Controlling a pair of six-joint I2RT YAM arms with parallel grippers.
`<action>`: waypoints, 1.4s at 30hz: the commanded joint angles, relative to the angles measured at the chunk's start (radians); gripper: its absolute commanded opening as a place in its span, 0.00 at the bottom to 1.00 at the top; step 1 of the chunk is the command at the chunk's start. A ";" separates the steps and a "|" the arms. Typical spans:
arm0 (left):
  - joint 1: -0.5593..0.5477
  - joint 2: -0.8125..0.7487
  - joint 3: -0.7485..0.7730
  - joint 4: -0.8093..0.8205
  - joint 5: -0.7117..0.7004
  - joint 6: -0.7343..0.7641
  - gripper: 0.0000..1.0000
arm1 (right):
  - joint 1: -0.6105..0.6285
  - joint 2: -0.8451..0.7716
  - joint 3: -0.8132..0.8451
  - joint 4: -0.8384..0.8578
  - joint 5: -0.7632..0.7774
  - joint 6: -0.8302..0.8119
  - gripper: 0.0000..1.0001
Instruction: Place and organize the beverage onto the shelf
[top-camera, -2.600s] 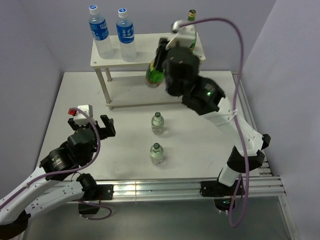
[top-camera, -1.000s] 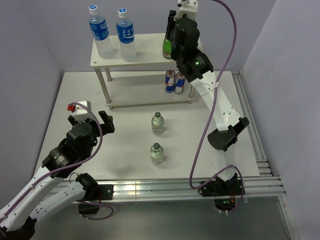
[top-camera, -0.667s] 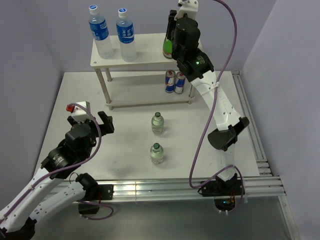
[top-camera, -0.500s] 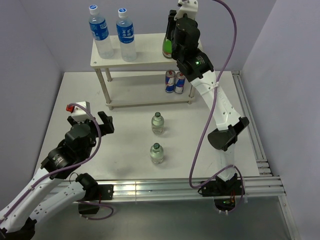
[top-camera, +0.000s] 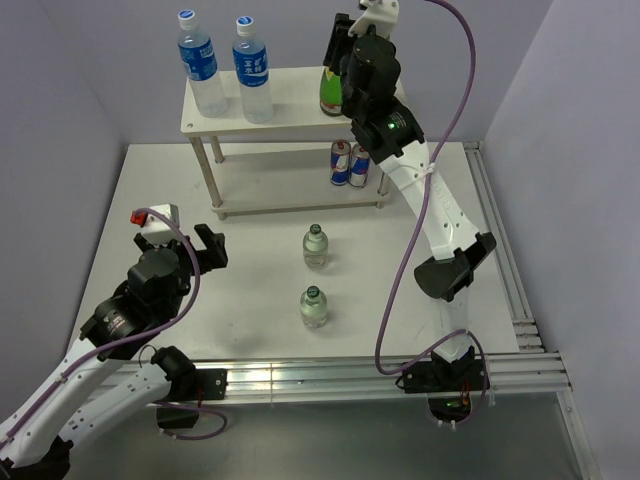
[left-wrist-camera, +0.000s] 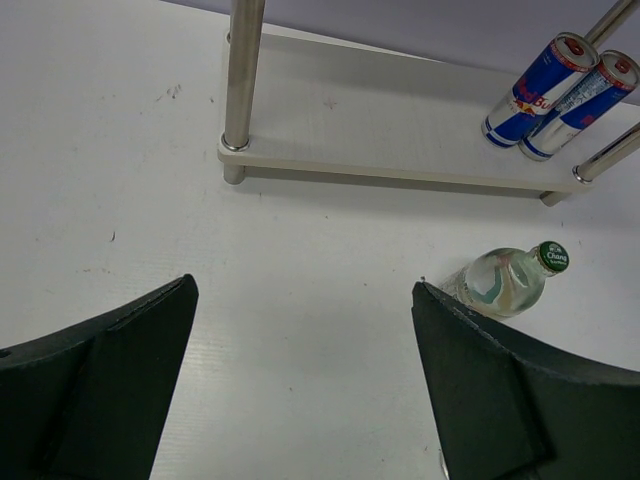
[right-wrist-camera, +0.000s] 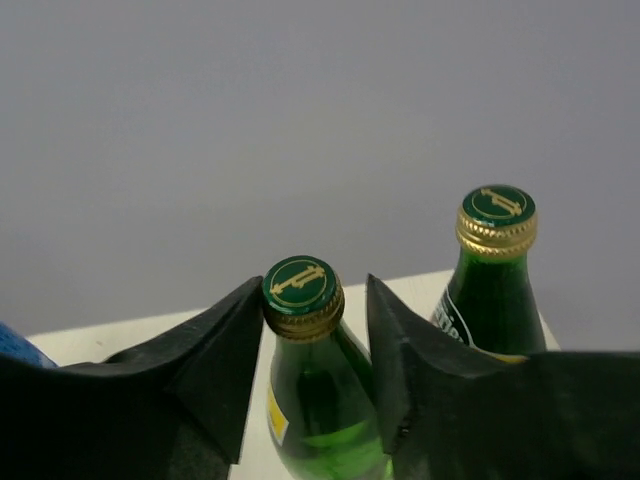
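Observation:
The pale wooden shelf stands at the back of the table. My right gripper is over its top board, jaws a little apart around a green glass bottle that stands upright there; in the right wrist view the bottle sits between the fingers, with a second green bottle to its right. Two clear small bottles stand on the table. My left gripper is open and empty, low at the left; its wrist view shows one clear bottle near its right finger.
Two blue-label water bottles stand on the top board's left half. Two Red Bull cans stand on the lower board at the right. Purple walls close in the left, back and right sides.
The right arm carried the green bottle up onto the top board and set it upright. In the last half second its jaws have loosened around it. The left arm has barely moved.

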 joint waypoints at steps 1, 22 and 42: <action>0.006 -0.008 -0.002 0.029 0.011 0.008 0.95 | -0.003 -0.020 0.017 0.114 -0.016 0.018 0.55; 0.007 -0.009 0.001 0.026 0.007 0.008 0.95 | 0.003 -0.046 -0.041 0.140 0.001 0.018 1.00; 0.007 -0.006 -0.002 0.023 -0.007 0.008 0.95 | 0.043 -0.235 -0.224 0.107 0.031 0.048 1.00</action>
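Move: The green bottle is still between my right fingers, gripped around the neck on the shelf top. Its middle is about 5 cm below the hand and roughly 1 cm ahead, level sideways. The other green bottle stands some 8 cm to the right and 1 cm ahead; the nearer water bottle is about 15 cm to the left and roughly level front to back, both also 5 cm below. From my left hand, the held bottle is about 26 cm ahead, 33 cm to the right and 20 cm higher. I spread my right fingers from half open to fully wide, letting go of the green bottle's neck. Meanwhile I lift a little under 2 cm, then dip about 2 cm with a slight nudge forward. With the fingers wide, I draw straight back towards myself about 4 cm, rising again as I leave the bottle, the wrist staying nearly level. ##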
